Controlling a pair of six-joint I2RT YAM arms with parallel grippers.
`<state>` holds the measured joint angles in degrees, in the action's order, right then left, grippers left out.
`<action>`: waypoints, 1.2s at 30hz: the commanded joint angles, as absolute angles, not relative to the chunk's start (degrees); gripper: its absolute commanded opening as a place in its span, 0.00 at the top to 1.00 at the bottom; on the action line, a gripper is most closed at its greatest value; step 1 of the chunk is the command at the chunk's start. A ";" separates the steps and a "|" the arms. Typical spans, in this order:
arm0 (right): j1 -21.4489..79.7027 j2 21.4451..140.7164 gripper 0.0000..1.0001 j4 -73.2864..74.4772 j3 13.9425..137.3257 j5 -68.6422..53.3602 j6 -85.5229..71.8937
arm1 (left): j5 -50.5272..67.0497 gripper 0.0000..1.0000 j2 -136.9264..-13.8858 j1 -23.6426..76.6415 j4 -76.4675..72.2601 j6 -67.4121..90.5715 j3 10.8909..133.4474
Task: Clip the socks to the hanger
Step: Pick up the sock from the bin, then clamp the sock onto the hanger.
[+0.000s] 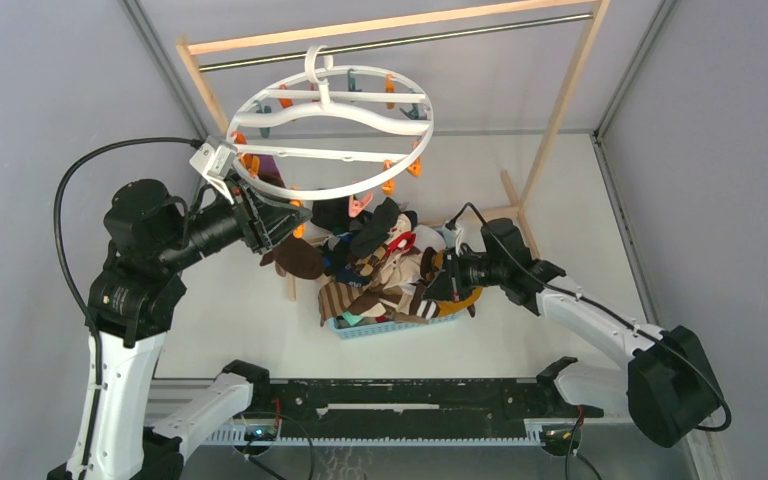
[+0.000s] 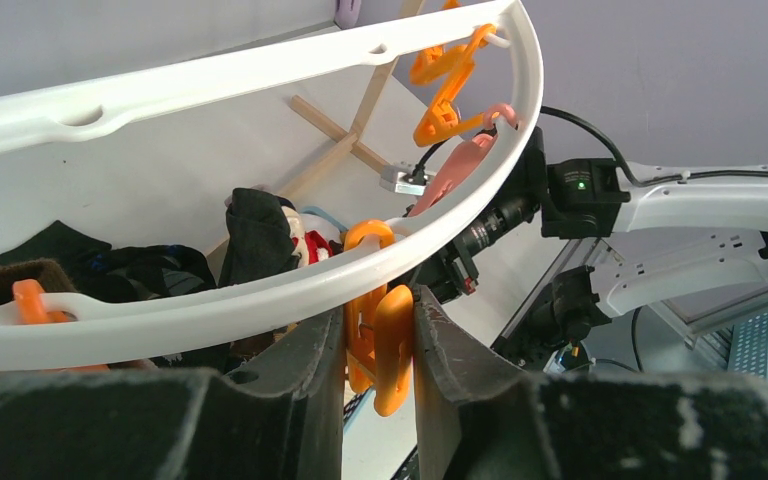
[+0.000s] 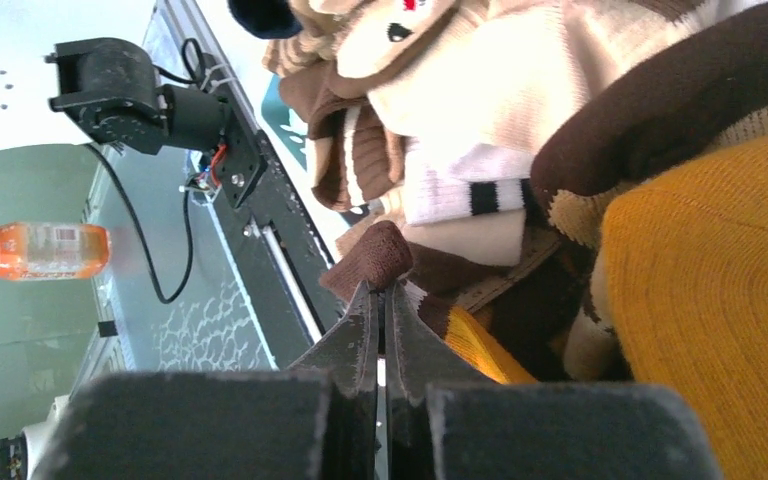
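The white round hanger point(image 1: 332, 110) hangs by its hook from the rod, with orange, teal and pink clothespins under its ring. My left gripper point(image 1: 295, 218) is at the ring's near-left rim point(image 2: 260, 300), shut on an orange clothespin point(image 2: 388, 340) that dangles between its fingers. The socks point(image 1: 385, 270), brown, tan, mustard and black, are heaped in a light-blue basket point(image 1: 390, 328). My right gripper point(image 1: 432, 285) reaches into the heap from the right. In the right wrist view it point(image 3: 381, 295) is shut on the edge of a brown sock point(image 3: 375, 258).
A wooden-framed rack point(image 1: 563, 105) with a metal rod point(image 1: 400, 45) stands at the back and carries the hanger. A black rail point(image 1: 400, 400) runs along the near edge. An orange bottle point(image 3: 45, 250) lies off the table.
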<state>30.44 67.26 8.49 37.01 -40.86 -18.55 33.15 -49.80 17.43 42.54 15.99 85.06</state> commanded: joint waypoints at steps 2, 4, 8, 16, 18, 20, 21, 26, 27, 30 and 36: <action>29.91 62.10 1.00 7.10 38.46 -43.10 -20.49 | 33.87 1.00 -48.43 17.06 41.62 15.21 84.51; 29.89 59.74 1.00 8.01 38.85 -43.87 -20.64 | 33.84 1.00 -48.44 17.06 41.66 15.21 84.41; 30.04 54.19 1.00 7.36 39.63 -47.21 -22.17 | 34.24 1.00 -48.36 17.05 41.62 15.40 84.53; 38.19 49.34 1.00 -15.97 39.64 -47.35 -36.33 | 35.45 1.00 -48.61 17.11 41.45 17.39 84.84; 41.99 50.19 1.00 -23.27 39.64 -43.25 -38.76 | 35.75 1.00 -48.58 17.06 40.87 18.29 84.46; 45.95 52.23 0.99 -30.56 39.64 -38.37 -41.26 | 36.10 1.00 -48.39 17.11 40.05 19.40 83.87; 47.24 53.57 0.99 -33.98 39.59 -36.14 -42.52 | 36.31 1.00 -48.30 17.06 39.54 20.01 83.62; 52.65 61.98 0.97 -51.44 39.64 -25.05 -46.84 | 37.55 1.00 -47.84 17.05 36.88 22.66 82.12; 53.00 64.16 0.97 -56.71 39.68 -23.69 -48.38 | 37.67 1.00 -47.85 17.06 36.69 22.98 82.02; 53.34 70.46 0.97 -66.97 40.32 -20.17 -53.25 | 37.86 1.00 -47.84 17.06 36.34 23.50 81.99; 55.58 79.44 0.98 -75.01 44.51 -15.24 -56.19 | 37.69 1.00 -47.57 17.05 35.17 24.34 81.17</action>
<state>53.74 76.82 -61.82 39.92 -21.17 -52.05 35.94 -48.66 17.43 37.78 22.63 82.26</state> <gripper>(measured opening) 0.029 0.288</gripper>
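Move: My right hand already has the mustard sock pinched by its brown-striped cuff at the bin. The orange clip my left hand holds lies about 20 cm to my right hand's left, some 3 cm ahead and roughly 29 cm up. The pink clip hangs on the same ring about 9 cm to the right of that orange clip, about level with it. The bin's middle is 5 cm ahead of my right hand, 8 cm left and 8 cm below. For my left hand, the orange clip is right between the fingers. I carry the pinched sock up out of the bin with my right hand, about 20 cm, drawing back some 7 cm on the way, then swing about 13 cm left and come forward again towards the orange clip. The wrist tilts some 50 degrees, so the fingers go from sloping down to sloping up. My left hand keeps its squeeze on the clip. ##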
